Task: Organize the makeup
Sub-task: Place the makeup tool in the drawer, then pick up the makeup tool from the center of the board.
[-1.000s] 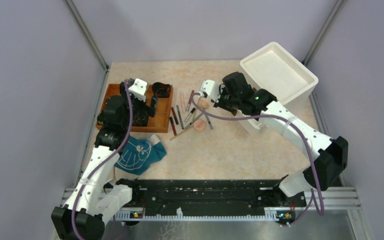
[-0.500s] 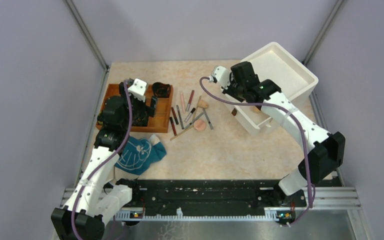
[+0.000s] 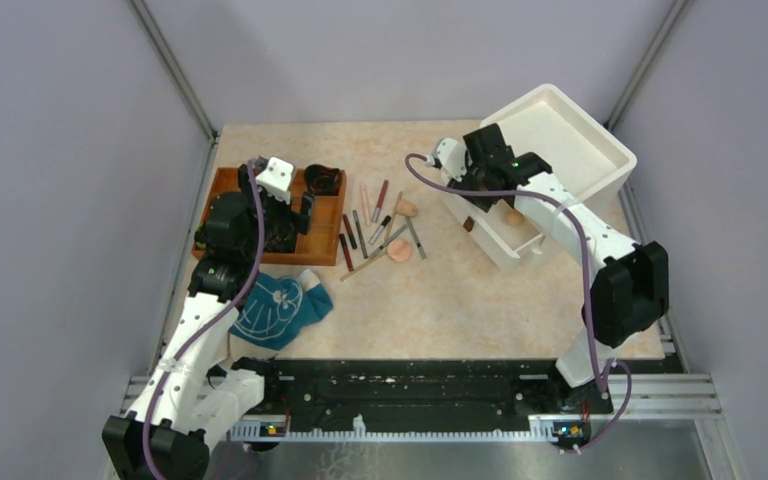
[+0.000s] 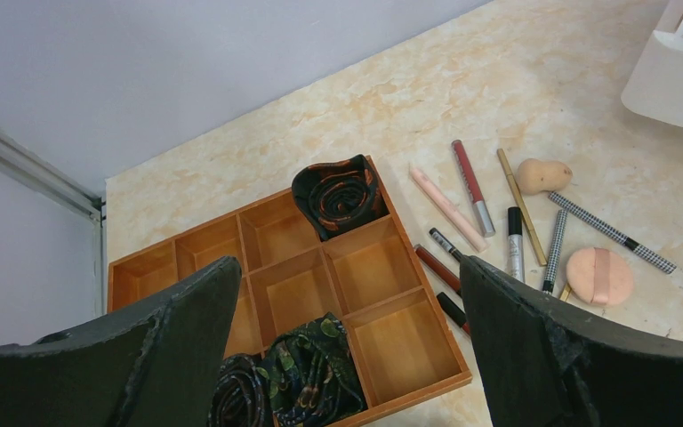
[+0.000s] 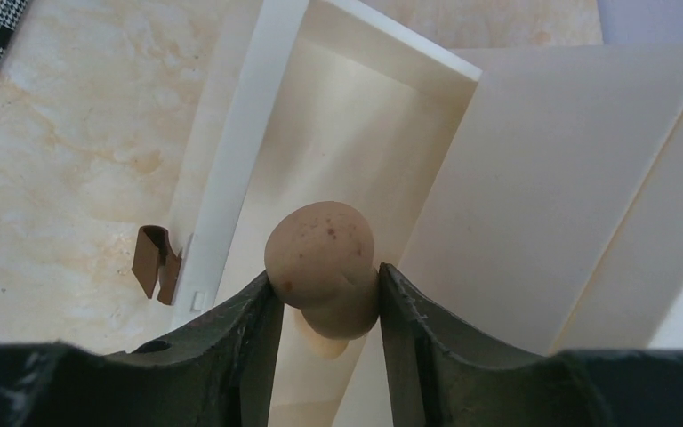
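My right gripper is opening to let go of a tan egg-shaped sponge, which both fingers touch. It hangs over a narrow front compartment of the white organizer box; in the top view the sponge shows at the box's front edge. The rest of the makeup lies on the table: a second tan sponge, a round pink puff and several slim pencils and tubes. My left gripper stands wide open and empty above the wooden tray.
The wooden divided tray holds rolled dark patterned cloths. A teal patterned cloth lies in front of the tray. A small brown handle is fixed to the front of the white box's drawer.
My right arm has swung from the makeup pile to the white box, carrying the tan sponge. Its jaws now stand a little wider. The left arm has not moved.
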Robot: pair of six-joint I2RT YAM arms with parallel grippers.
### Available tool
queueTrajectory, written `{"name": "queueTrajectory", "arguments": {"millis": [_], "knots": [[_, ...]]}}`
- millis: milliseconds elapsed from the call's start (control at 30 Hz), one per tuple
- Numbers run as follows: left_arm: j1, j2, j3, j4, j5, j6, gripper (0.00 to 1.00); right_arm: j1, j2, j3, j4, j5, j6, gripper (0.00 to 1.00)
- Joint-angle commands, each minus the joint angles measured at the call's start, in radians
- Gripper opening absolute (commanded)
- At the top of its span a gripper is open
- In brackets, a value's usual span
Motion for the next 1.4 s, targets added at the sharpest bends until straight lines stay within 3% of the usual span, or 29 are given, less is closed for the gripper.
{"name": "queueTrajectory", "arguments": {"millis": [0,300,500,633,1067,1367], "knots": [[0.004,-0.023,0.030,0.017,-0.007,0.009,0.99,-0.005,0.011,0.047,-0.013,-0.005,0.008,0.46],[0.004,-0.023,0.032,0.016,-0.007,0.010,0.99,-0.003,-0.030,0.159,-0.081,-0.079,0.031,0.68],[0.004,-0.024,0.031,0.019,-0.007,0.009,0.99,0.052,-0.072,0.144,-0.070,-0.243,0.050,0.73],[0.004,-0.026,0.031,0.018,-0.011,0.009,0.99,0.151,-0.057,0.087,-0.006,-0.237,0.057,0.74],[0.005,-0.037,0.034,0.010,-0.023,0.013,0.99,0.226,0.353,0.225,0.028,-0.373,0.157,0.76],[0.005,-0.042,0.038,0.001,-0.021,0.014,0.99,0.228,0.513,0.288,0.029,-0.401,0.197,0.73]]}}
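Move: Over the open drawer, the right hand still has a sponge between its parting fingertips; another sponge lies on the drawer floor, about 3 cm back, 3 cm to the right and 8 cm lower. The powder puff is some 18 cm to the hand's left, 5 cm back and 18 cm below, with a checkered pen 4 cm right of it and 3 cm farther out, and a third sponge 9 cm beyond it. From the left hand the puff lies level ahead, about 21 cm right, 28 cm below. Opening its fingers further to let go of the sponge over the drawer, the right hand lifts about 4 cm, swings some 18 cm left and slightly back out over the table, then sinks nearly 20 cm towards the powder puff. The wrist tips about 25 degrees steeper downward with a small counter-clockwise turn; the wide-open fingers stop just above the puff without touching. ##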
